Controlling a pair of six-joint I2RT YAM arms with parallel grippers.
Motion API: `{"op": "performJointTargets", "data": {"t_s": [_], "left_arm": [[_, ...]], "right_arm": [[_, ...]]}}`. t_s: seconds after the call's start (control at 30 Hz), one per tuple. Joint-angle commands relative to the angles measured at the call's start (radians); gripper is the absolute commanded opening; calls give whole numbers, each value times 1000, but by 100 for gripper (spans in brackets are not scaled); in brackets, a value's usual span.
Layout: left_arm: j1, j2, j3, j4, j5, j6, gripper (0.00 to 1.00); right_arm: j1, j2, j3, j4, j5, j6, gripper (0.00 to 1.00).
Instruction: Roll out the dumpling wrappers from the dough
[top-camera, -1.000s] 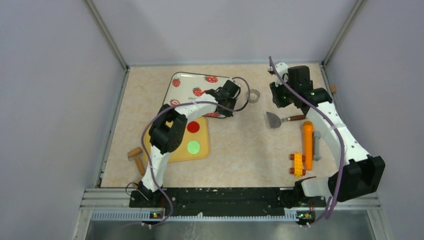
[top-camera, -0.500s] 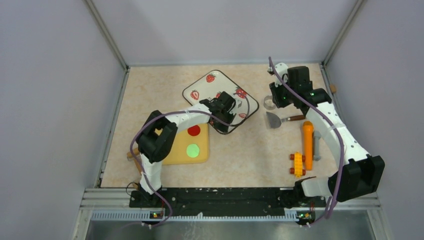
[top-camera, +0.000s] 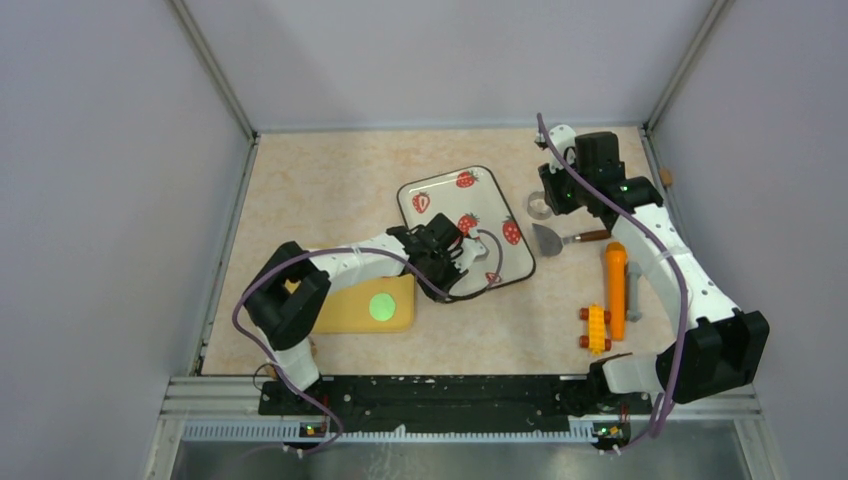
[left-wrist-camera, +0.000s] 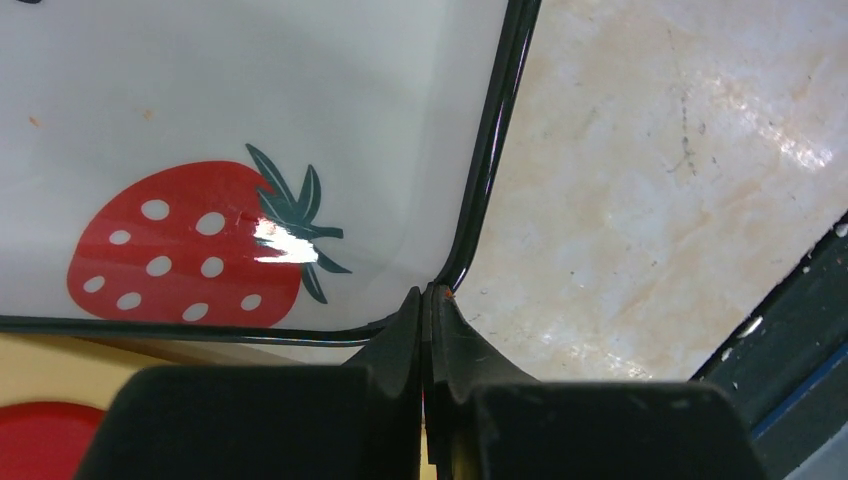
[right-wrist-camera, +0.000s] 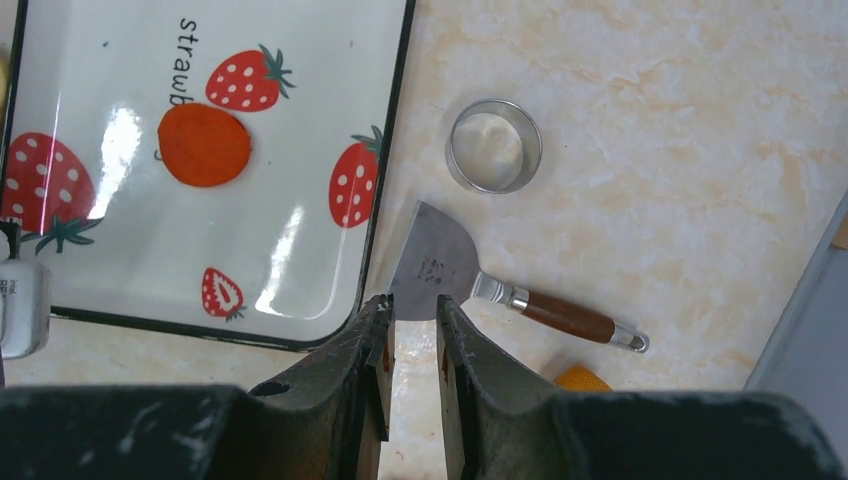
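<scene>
My left gripper (top-camera: 447, 272) (left-wrist-camera: 428, 295) is shut on the near corner of the strawberry-print tray (top-camera: 495, 205) (left-wrist-camera: 300, 90), which overlaps the yellow board (top-camera: 350, 310). On the tray lies an orange-red wrapper (right-wrist-camera: 204, 145). A green wrapper (top-camera: 381, 307) sits on the board. The left wrist view catches the edge of a red wrapper (left-wrist-camera: 30, 440); the arm hides it from above. The right gripper (top-camera: 555, 198) (right-wrist-camera: 412, 305) hovers open and empty over the spatula (top-camera: 548, 240) (right-wrist-camera: 440, 265), near the ring cutter (top-camera: 540, 207) (right-wrist-camera: 493, 145). No loose lump of dough is in view.
An orange rolling pin (top-camera: 615, 290), a grey tool (top-camera: 633, 290) and a yellow toy with red wheels (top-camera: 595, 328) lie at the right. Enclosure walls ring the table. The arm-base rail runs along the near edge.
My left gripper closed on the tray and dragged it right and toward the bases, turning it. The ring cutter shifted right. The left arm now covers the red wrapper. The right arm stayed put.
</scene>
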Motion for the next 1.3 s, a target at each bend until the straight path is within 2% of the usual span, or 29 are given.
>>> {"op": "performJointTargets", "data": {"t_s": [0.0,0.2,0.33,0.5,0.6,0.67,0.7,0.77,0.87,0.93,0.97,1.03,1.13,1.2,1.27], "left_arm": [[-7,-17,-41,-98,101,65,0],[-8,-57,-100,-203,209,118,0],[-13,-146,-208,-129,262,200,0],[-40,-118,-172,-155,282,155,0],[-41,-68,-131,-166,273,97,15],[-41,-37,-90,-192,267,76,34],[-41,-38,-76,-202,266,77,41],[-37,-75,-67,-198,267,100,47],[19,-192,-80,-151,258,137,56],[68,-238,-44,-169,251,152,59],[93,-252,-12,-187,233,141,62],[144,-257,53,-225,136,70,73],[230,-249,182,-362,-112,-34,82],[343,-272,201,-437,-300,-102,86],[474,-331,157,-447,-429,-149,92]], "right_arm": [[-8,4,-3,25,-10,-9,24],[-10,37,-8,25,-61,24,23],[-10,57,-22,39,-88,55,23],[-9,74,-39,42,-102,66,23],[-8,82,-42,44,-94,70,23],[-13,82,-40,32,-73,82,25],[-21,79,-38,23,-62,93,31],[-57,66,-43,-6,-68,115,55],[-100,44,-64,-47,-90,115,71],[-125,29,-74,-55,-77,133,86],[-144,25,-76,-60,-88,152,93],[-175,21,-69,-80,-131,181,95],[-177,7,-49,-85,-178,177,95],[-177,-2,-41,-71,-187,167,96],[-177,-5,-41,-48,-166,162,96]]}}
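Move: The left hand still has the strawberry tray's near left rim corner; its spot by the yellow board's near right corner lies 9 cm back, 3 cm left. The tray's middle is about 13 cm ahead, 7 cm right; the board's middle 19 cm left, level. The scraper lies some 19 cm below the right hand, 2 cm back, 3 cm right; the ring cutter 6 cm ahead, 4 cm left. Left drags the tray back about 9 cm, opens, rises forward; right sinks 5 cm towards the scraper, opening. ##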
